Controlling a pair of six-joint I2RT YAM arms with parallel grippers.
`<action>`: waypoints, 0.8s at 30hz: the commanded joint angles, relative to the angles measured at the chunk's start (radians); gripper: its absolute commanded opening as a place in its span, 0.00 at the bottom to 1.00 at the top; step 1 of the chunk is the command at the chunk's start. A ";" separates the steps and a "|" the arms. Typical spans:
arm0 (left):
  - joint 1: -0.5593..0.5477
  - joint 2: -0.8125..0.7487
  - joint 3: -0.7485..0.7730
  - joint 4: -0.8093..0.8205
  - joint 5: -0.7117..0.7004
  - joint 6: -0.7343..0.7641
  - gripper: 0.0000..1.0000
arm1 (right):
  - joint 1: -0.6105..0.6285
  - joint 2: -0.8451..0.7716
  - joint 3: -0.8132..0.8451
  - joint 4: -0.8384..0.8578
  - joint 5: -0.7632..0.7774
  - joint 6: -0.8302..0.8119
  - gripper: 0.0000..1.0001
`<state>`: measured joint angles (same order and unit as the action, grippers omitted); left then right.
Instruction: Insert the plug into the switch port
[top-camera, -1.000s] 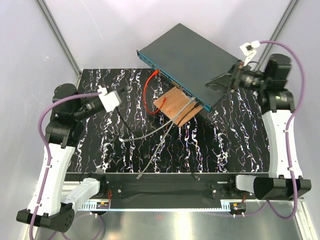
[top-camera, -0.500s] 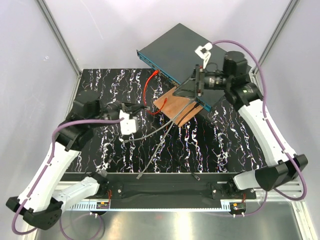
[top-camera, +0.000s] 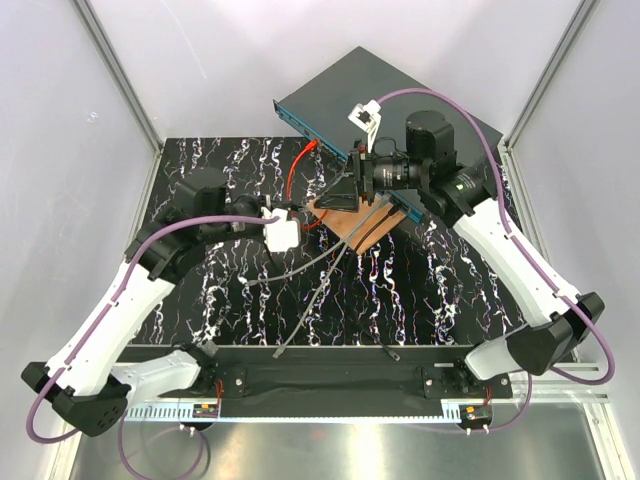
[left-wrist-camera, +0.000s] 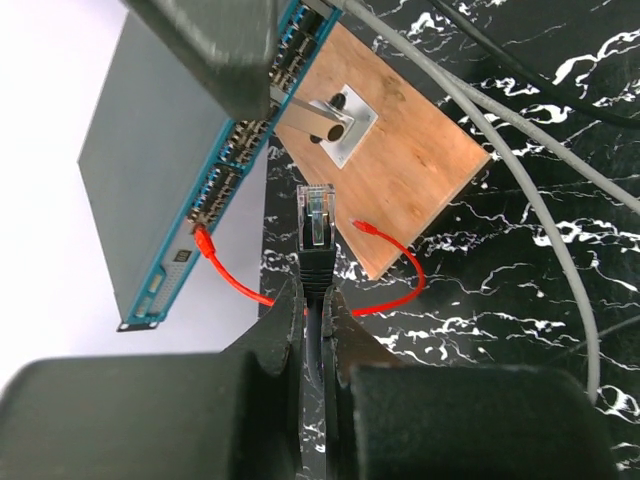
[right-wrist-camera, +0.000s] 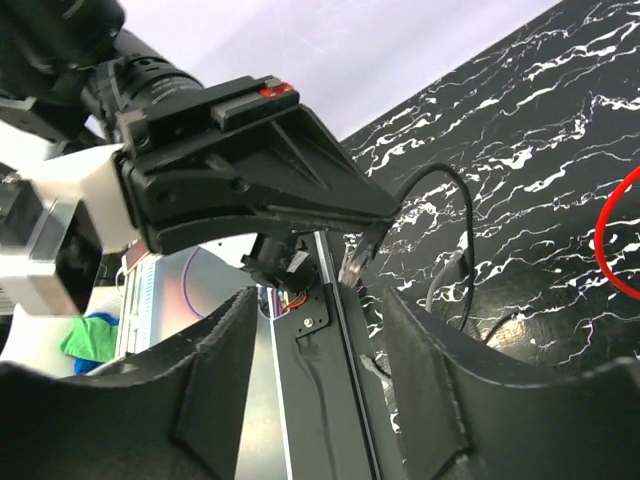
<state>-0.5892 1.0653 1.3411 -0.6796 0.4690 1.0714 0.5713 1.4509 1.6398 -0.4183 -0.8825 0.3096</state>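
The switch (top-camera: 340, 85), a flat dark grey box, lies at the back with its blue-teal socket face (left-wrist-camera: 228, 172) turned toward the mat. My left gripper (left-wrist-camera: 315, 296) is shut on the plug (left-wrist-camera: 316, 222), a clear-tipped connector on a black cable. The plug points up toward the socket face and stops short of it, beside the copper plate. From above, the left gripper (top-camera: 301, 212) sits just left of the plate. My right gripper (top-camera: 347, 188) hovers over the left part of the plate, jaws open and holding nothing. Its wrist view shows the plug (right-wrist-camera: 357, 262) in front of it.
A copper-brown plate (left-wrist-camera: 410, 165) with a small metal fitting lies in front of the switch. A red cable (left-wrist-camera: 235, 285) is plugged into a socket near the switch's left end. Grey cables (top-camera: 320, 270) trail across the black marbled mat (top-camera: 450, 270) toward the near edge.
Both arms swung in toward the middle. The left gripper carried the plug right, up to the plate's left side. The right gripper moved left past the switch front and narrowed its jaws.
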 joint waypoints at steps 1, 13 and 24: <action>-0.018 0.002 0.053 0.017 -0.041 -0.025 0.00 | 0.019 0.017 0.040 -0.005 0.077 -0.027 0.58; -0.041 0.028 0.076 0.015 -0.055 -0.033 0.00 | 0.073 0.065 0.058 -0.019 0.145 -0.067 0.51; -0.054 0.044 0.081 0.031 -0.066 -0.062 0.00 | 0.085 0.089 0.080 -0.027 0.133 -0.082 0.06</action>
<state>-0.6331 1.1000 1.3754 -0.6983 0.4049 1.0370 0.6456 1.5269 1.6718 -0.4667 -0.7322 0.2424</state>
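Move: The black cable's clear plug, held out by the left hand, sits some 3 cm left of the right fingers, 2 cm ahead and 3 cm below. From the right hand, the wooden board is about 12 cm ahead, 4 cm right, and the red cable's middle 18 cm ahead, 12 cm left, both roughly 35 cm down. The plug pokes out about 3 cm right, 1 cm ahead and 1 cm below the left finger pads. The right hand sinks about 3 cm while sliding left to the left-held plug and pinches its clear end. ##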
